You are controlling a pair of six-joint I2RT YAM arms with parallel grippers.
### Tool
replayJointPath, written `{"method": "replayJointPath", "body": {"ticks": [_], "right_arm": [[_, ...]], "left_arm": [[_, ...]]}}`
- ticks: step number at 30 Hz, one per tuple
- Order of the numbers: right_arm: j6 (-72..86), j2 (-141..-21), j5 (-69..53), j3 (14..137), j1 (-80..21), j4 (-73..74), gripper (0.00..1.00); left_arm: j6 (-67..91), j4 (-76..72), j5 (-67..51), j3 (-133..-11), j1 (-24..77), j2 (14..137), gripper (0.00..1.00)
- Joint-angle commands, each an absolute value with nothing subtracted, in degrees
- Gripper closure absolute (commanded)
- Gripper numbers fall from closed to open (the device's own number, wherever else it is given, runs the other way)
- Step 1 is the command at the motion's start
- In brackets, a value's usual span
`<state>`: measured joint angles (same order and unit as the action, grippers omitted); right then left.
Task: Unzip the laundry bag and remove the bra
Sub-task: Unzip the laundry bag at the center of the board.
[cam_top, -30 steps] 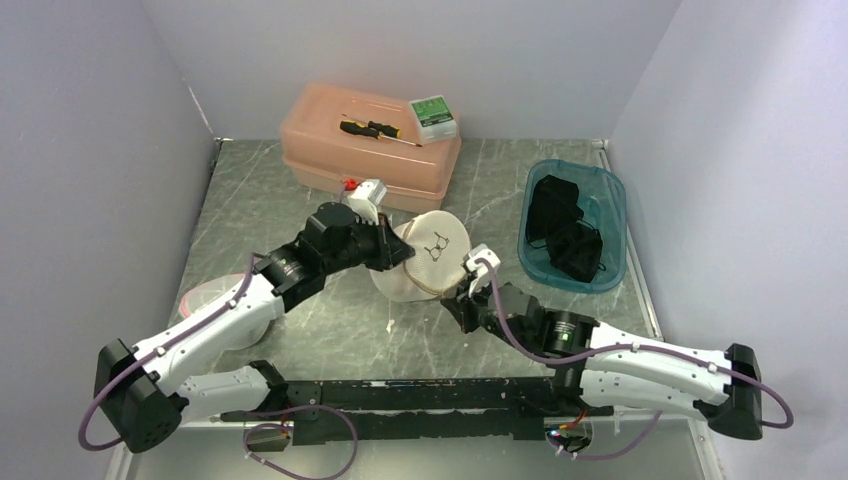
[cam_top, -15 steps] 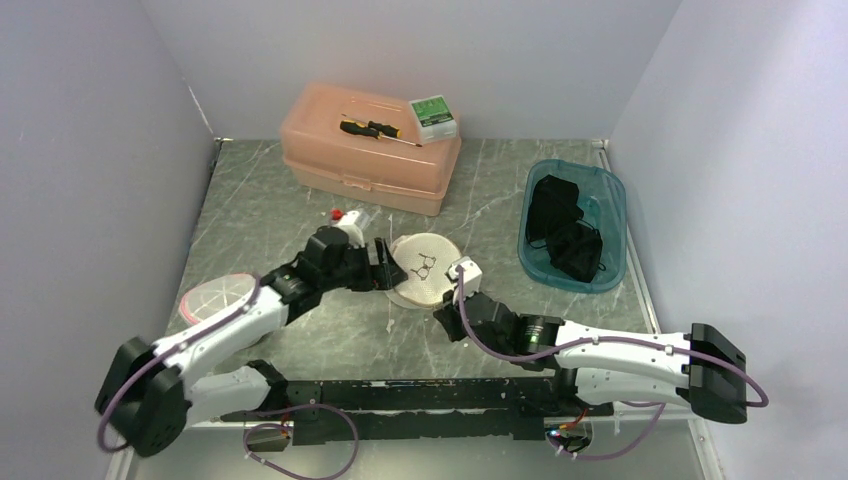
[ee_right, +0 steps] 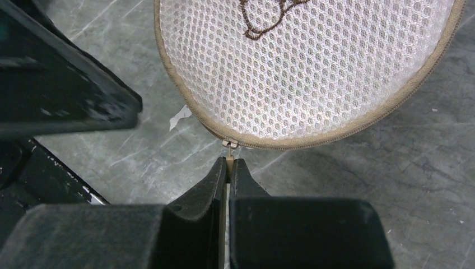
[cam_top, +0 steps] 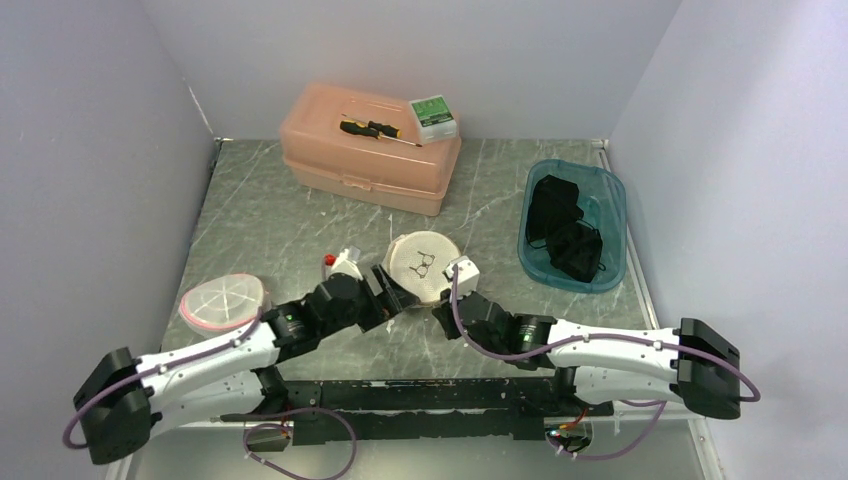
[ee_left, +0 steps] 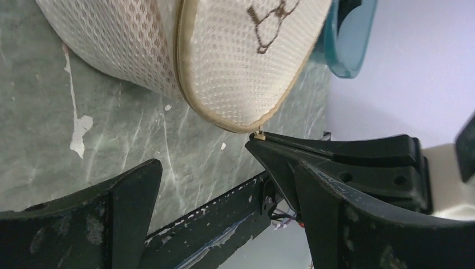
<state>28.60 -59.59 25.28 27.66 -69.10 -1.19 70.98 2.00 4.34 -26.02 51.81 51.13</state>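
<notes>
The laundry bag (cam_top: 424, 262) is a round white mesh pouch with a tan zipper rim and a brown embroidered motif, lying on the marble table. My right gripper (cam_top: 437, 305) is at its near edge, shut on the small tan zipper pull (ee_right: 228, 145). In the right wrist view the bag (ee_right: 313, 67) fills the top, and the right gripper (ee_right: 228, 163) pinches the tab. My left gripper (cam_top: 386, 291) is open just left of the bag, holding nothing. In the left wrist view the left gripper (ee_left: 227, 179) is below the bag (ee_left: 224, 61). The bra is hidden.
A pink toolbox (cam_top: 368, 150) carrying a screwdriver (cam_top: 375, 129) and a green box (cam_top: 433, 114) stands at the back. A teal bin (cam_top: 606, 215) with black cloth is on the right. A pink-rimmed mesh disc (cam_top: 223, 301) lies at the left. A black rail (cam_top: 420, 395) runs along the near edge.
My left gripper let go of the bag, opened wide and drew back toward the near edge. The bag dropped from lifted to lying on the table. The right gripper stayed shut on the pull.
</notes>
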Motion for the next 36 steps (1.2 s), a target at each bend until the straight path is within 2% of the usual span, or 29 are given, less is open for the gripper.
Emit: {"method": "replayJointPath", "body": {"ticks": [1, 10, 17, 21, 27, 36], "right_arm": [[28.92, -59.93, 26.3, 30.13, -69.25, -4.09, 1.0], [28.87, -57.97, 25.78, 29.41, -69.19, -3.03, 1.0], [28.81, -57.57, 24.16, 29.14, -69.18, -3.6, 1.0], [28.49, -57.48, 23.97, 28.93, -69.25, -3.77, 1.0], [28.49, -57.36, 25.71, 28.92, -68.97, -1.74, 1.0], [31.81, -56.49, 22.46, 27.8, -58.26, 2.68, 1.0]], "left_arm": [[79.97, 0.46, 12.24, -30.31, 55.56, 56.89, 0.07], [84.4, -6.44, 15.15, -31.31, 55.59, 65.25, 0.21], [85.31, -9.62, 14.99, -31.19, 55.58, 69.17, 0.55], [85.47, -9.21, 15.8, -30.83, 55.56, 68.68, 0.68], [85.0, -7.52, 16.8, -30.68, 55.63, 66.7, 0.97], [82.68, -5.05, 16.31, -30.56, 55.42, 63.2, 0.97]]}}
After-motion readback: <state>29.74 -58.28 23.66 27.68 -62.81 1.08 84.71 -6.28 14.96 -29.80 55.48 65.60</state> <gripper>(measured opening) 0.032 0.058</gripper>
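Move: The stretch of the laundry bag's zipped rim that the open left fingers go for lies about 3 cm ahead of them, 3 cm to their right and 3 cm lower; the bag's lid centres some 9 cm ahead, 6 right. The right hand already has the zip pull between its fingertips, and the rim's right side, where it takes the pull, is roughly 10 cm ahead and 4 cm right. The teal basket stands some 18 cm ahead and 31 cm right of the right hand. The left fingers close and pinch the zip band at the lid's near edge, after the hand goes down, right and then forward about 5 cm, turning some 10 degrees counter-clockwise; once shut, they lift about 2 cm. The right hand keeps its grip on the pull, nearly still until the left is shut, then draws it roughly 3 cm forward and right along the rim. ##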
